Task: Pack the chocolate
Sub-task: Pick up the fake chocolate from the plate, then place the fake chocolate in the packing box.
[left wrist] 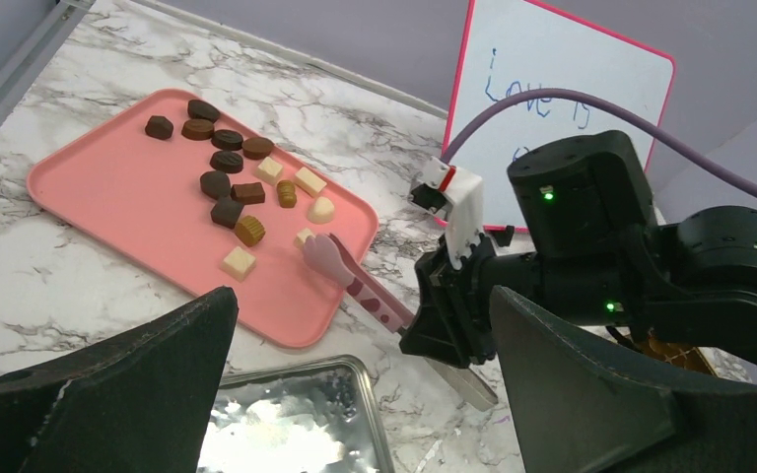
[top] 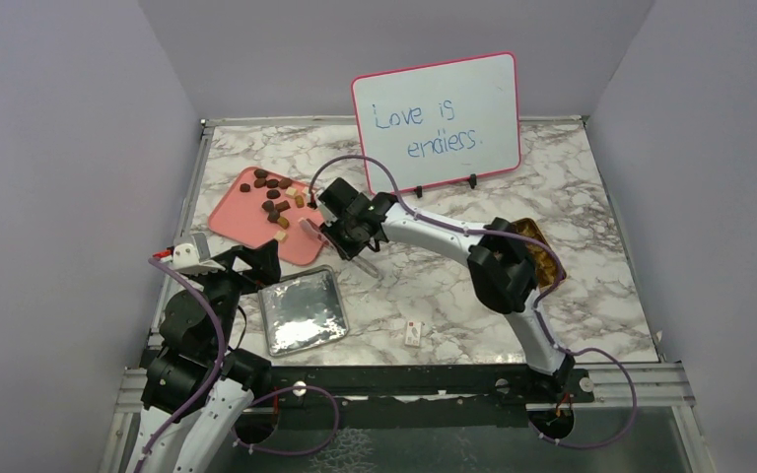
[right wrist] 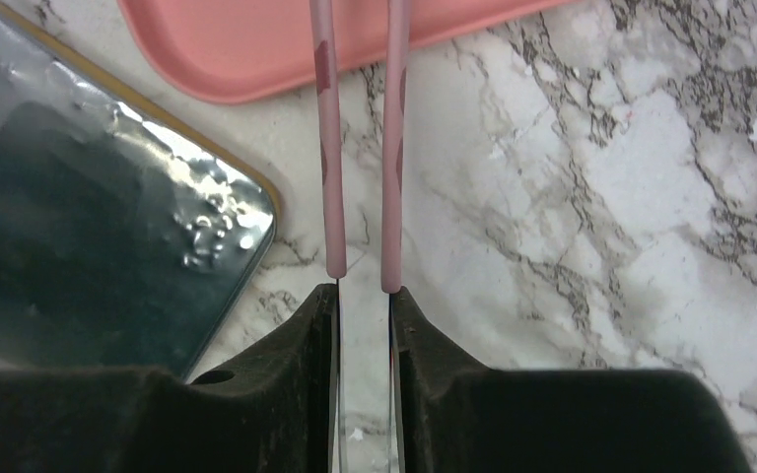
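The chocolate (top: 274,194) (left wrist: 227,163), several dark brown, tan and cream bite-size pieces, lies scattered on a pink tray (top: 237,222) (left wrist: 108,197). My right gripper (top: 350,236) (left wrist: 453,315) (right wrist: 365,296) is shut on the steel handle end of pink tongs (top: 312,232) (left wrist: 355,286) (right wrist: 330,148). The tong arms stand a little apart. Their tips reach over the tray's near right corner, beside a cream piece (left wrist: 305,236); I cannot tell whether they touch it. My left gripper (top: 256,264) (left wrist: 360,305) hangs open and holds nothing, above the table near the tray's front edge.
A shiny silver foil tray (top: 301,310) (left wrist: 286,424) (right wrist: 89,246) lies just in front of the pink tray. A gold box (top: 542,251) sits at the right, partly behind my right arm. A small white tag (top: 413,333) lies near the front. A whiteboard (top: 437,120) stands at the back.
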Robot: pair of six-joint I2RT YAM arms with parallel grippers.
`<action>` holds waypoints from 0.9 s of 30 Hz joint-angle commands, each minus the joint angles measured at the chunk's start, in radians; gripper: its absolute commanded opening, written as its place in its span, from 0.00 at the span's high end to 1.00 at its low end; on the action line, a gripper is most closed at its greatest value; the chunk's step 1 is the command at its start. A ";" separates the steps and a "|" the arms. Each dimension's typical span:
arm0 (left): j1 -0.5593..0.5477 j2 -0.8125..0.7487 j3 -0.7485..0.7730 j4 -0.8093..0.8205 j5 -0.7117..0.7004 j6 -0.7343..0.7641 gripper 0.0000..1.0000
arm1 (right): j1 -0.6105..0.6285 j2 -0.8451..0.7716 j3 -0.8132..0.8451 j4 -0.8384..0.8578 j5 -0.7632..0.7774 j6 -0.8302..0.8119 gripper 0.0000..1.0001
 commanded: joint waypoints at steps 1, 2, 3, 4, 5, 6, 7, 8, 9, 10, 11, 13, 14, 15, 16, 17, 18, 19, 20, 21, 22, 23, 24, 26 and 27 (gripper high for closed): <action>0.006 -0.006 0.014 0.007 -0.010 -0.001 0.01 | -0.001 -0.144 -0.093 0.073 -0.042 0.074 0.84; 0.007 -0.005 0.014 0.007 -0.010 -0.001 0.01 | -0.002 -0.167 -0.122 0.082 -0.041 0.087 0.84; 0.006 -0.003 0.013 0.008 -0.010 -0.001 0.01 | -0.001 -0.193 -0.149 0.092 -0.041 0.099 0.84; 0.006 -0.002 0.013 0.008 -0.010 -0.002 0.01 | -0.001 -0.217 -0.176 0.098 -0.043 0.111 0.84; 0.006 0.000 0.014 0.008 -0.010 -0.002 0.01 | -0.002 -0.239 -0.202 0.102 -0.043 0.122 0.84; 0.006 0.002 0.012 0.009 -0.010 -0.003 0.01 | -0.001 -0.262 -0.229 0.101 -0.040 0.135 0.84; 0.006 0.003 0.011 0.010 -0.010 -0.003 0.01 | -0.003 -0.284 -0.252 0.097 -0.035 0.151 0.84; 0.006 0.005 0.012 0.010 -0.010 -0.003 0.01 | -0.002 -0.310 -0.277 0.098 -0.028 0.165 0.84; 0.006 0.007 0.013 0.009 -0.009 -0.003 0.01 | -0.002 -0.337 -0.305 0.102 -0.021 0.181 0.84; 0.006 0.007 0.012 0.009 -0.009 -0.003 0.01 | -0.002 -0.363 -0.334 0.107 -0.014 0.194 0.84; 0.006 0.007 0.012 0.010 -0.007 -0.003 0.01 | -0.002 -0.395 -0.359 0.108 -0.006 0.208 0.84; 0.005 0.008 0.010 0.010 -0.009 -0.004 0.01 | -0.002 -0.436 -0.400 0.092 0.004 0.237 0.84; 0.006 0.009 0.010 0.010 -0.009 -0.004 0.01 | -0.002 -0.454 -0.415 0.072 0.030 0.252 0.84; 0.006 0.009 0.011 0.010 -0.008 -0.004 0.01 | -0.002 -0.469 -0.427 0.050 0.052 0.268 0.84; 0.006 0.011 0.010 0.010 -0.006 -0.004 0.01 | -0.003 -0.489 -0.440 0.029 0.071 0.283 0.84; 0.006 0.011 0.009 0.010 -0.006 -0.004 0.01 | -0.003 -0.509 -0.457 0.014 0.088 0.298 0.84; 0.006 0.012 0.009 0.011 -0.006 -0.004 0.01 | -0.003 -0.531 -0.476 0.003 0.104 0.313 0.84; 0.006 0.014 0.009 0.012 -0.004 -0.004 0.01 | -0.002 -0.554 -0.493 -0.012 0.123 0.329 0.84; 0.006 0.015 0.009 0.013 -0.003 -0.003 0.01 | -0.002 -0.574 -0.509 -0.026 0.140 0.347 0.84; 0.006 0.015 0.008 0.014 -0.002 -0.003 0.01 | -0.003 -0.595 -0.521 -0.042 0.158 0.366 0.84; 0.006 0.016 0.009 0.014 -0.001 -0.003 0.01 | -0.002 -0.615 -0.535 -0.057 0.177 0.386 0.84; 0.006 0.015 0.010 0.014 0.000 -0.003 0.01 | -0.002 -0.634 -0.549 -0.071 0.190 0.413 0.84; 0.006 0.013 0.008 0.014 -0.001 -0.003 0.01 | -0.003 -0.654 -0.565 -0.082 0.204 0.434 0.84; 0.006 0.006 0.010 0.014 -0.001 -0.003 0.01 | -0.005 -0.685 -0.586 -0.113 0.228 0.476 0.84; 0.006 0.004 0.008 0.014 -0.001 -0.003 0.01 | -0.004 -0.695 -0.594 -0.134 0.242 0.499 0.84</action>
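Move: The right hand already holds the tongs with a cream chocolate between their tips. The gold box lies about 38 cm to its right, roughly level with it fore and aft and some 5 cm lower. The pink plate's middle is about 11 cm ahead and 16 cm left, the silver tray about 11 cm back and 8 cm left, the small card 15 cm back and 16 cm right. From the left hand the box is about 53 cm right and 12 cm ahead, far below. Still pinching the cream chocolate in the tong tips, the right hand carries it away from the pink plate towards the gold box: about 12 cm right, with some 7 cm back and as much up. It pulls back and rises first, then swings right faster, turning the tongs clockwise by some 20 degrees while the fingers keep their hold. ##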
